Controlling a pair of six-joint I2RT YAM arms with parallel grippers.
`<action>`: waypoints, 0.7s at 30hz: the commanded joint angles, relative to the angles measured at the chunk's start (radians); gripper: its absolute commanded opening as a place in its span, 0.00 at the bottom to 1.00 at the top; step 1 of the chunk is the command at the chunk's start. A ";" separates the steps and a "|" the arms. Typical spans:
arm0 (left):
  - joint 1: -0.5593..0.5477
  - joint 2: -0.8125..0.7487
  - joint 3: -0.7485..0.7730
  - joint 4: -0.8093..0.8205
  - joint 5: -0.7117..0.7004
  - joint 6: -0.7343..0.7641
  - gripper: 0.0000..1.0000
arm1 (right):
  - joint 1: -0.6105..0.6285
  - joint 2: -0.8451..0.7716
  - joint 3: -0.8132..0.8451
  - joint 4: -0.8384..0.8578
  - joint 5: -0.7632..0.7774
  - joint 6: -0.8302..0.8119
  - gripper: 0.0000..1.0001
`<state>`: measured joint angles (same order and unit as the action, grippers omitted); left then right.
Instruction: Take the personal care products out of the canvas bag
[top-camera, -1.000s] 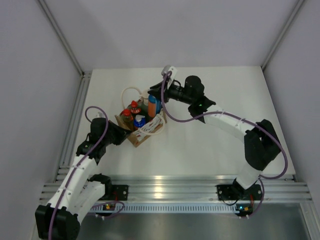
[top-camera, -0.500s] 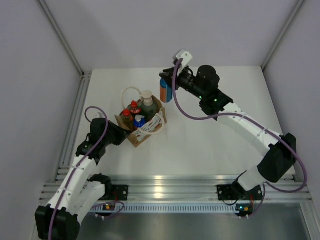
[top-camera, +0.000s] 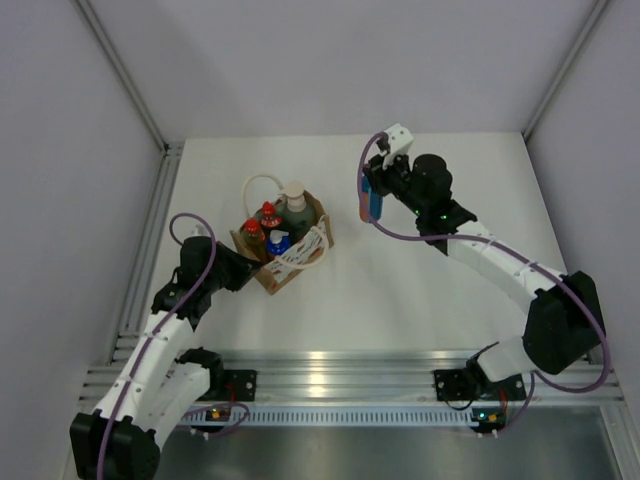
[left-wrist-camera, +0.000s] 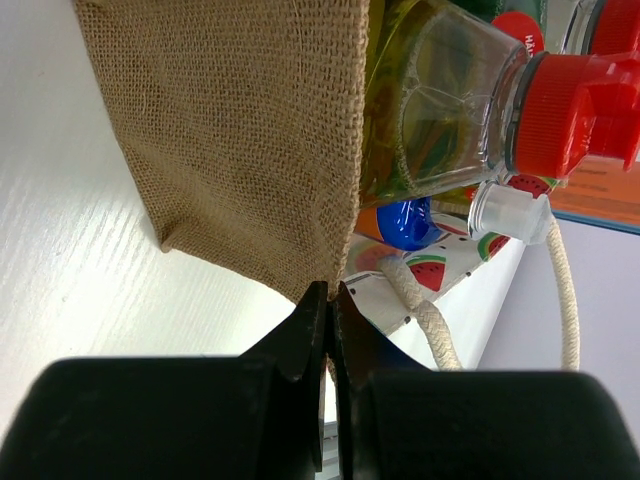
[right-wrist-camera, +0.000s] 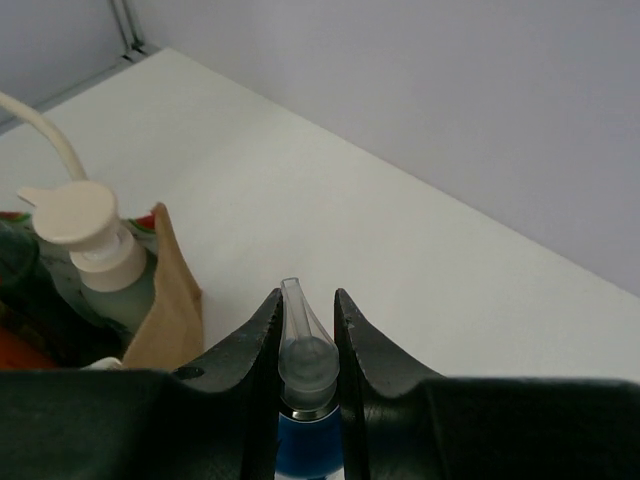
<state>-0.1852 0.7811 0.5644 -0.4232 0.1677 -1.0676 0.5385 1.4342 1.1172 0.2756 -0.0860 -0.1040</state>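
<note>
The canvas bag (top-camera: 294, 268) stands at the table's left middle, holding several personal care products: two red-capped bottles (top-camera: 266, 213), a blue one (top-camera: 279, 241) with a clear cap and a grey-green pump bottle (top-camera: 294, 196). My left gripper (top-camera: 243, 268) is shut on the bag's burlap edge (left-wrist-camera: 300, 180), close to the yellow-green bottle (left-wrist-camera: 430, 110) and a rope handle (left-wrist-camera: 428, 312). My right gripper (top-camera: 376, 186) is shut on the blue bottle (top-camera: 374, 204), hanging above the table to the right of the bag. In the right wrist view the jaws pinch its clear nozzle (right-wrist-camera: 303, 345).
An aluminium rail (top-camera: 340, 375) runs along the near edge and another (top-camera: 148, 240) along the left side. Grey walls close in the back and both sides. Bare white tabletop (top-camera: 430, 290) lies to the right of the bag.
My right gripper lifted the blue bottle up out of the bag and carried it to the right. The left gripper and the bag stayed put.
</note>
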 joint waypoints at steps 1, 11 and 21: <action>0.006 -0.006 0.002 -0.037 -0.010 0.041 0.00 | -0.035 -0.018 -0.017 0.264 0.035 0.020 0.00; 0.006 0.003 -0.003 -0.037 0.013 0.061 0.00 | -0.090 0.092 -0.209 0.635 0.115 0.067 0.00; 0.006 -0.031 -0.014 -0.037 0.023 0.054 0.00 | -0.123 0.267 -0.201 0.741 0.124 0.067 0.00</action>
<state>-0.1841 0.7757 0.5640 -0.4240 0.1787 -1.0374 0.4271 1.7000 0.8909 0.7876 0.0216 -0.0429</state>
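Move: The right hand holds the blue-and-orange bottle upright by its neck; the open patch of table it is heading for lies about 7 cm ahead, 5 cm to the right and some 28 cm below. The canvas bag's middle is about 20 cm left of this hand and 8 cm back, 22 cm lower, its pump bottle some 17 cm left and level fore-and-aft, 18 cm lower. From the left hand, the patch is roughly 20 cm ahead, 26 cm right, 14 cm down. Keeping its pinch on the bottle's neck, the right hand lowers it about 11 cm towards the open table right of the bag, while reaching some 6 cm forward and drifting 5 cm right, away from the bag. The wrist swings clockwise a little over 10 degrees with the fingers still nearly level; the left hand stays with its closed fingers at the bag's near-left rim. ##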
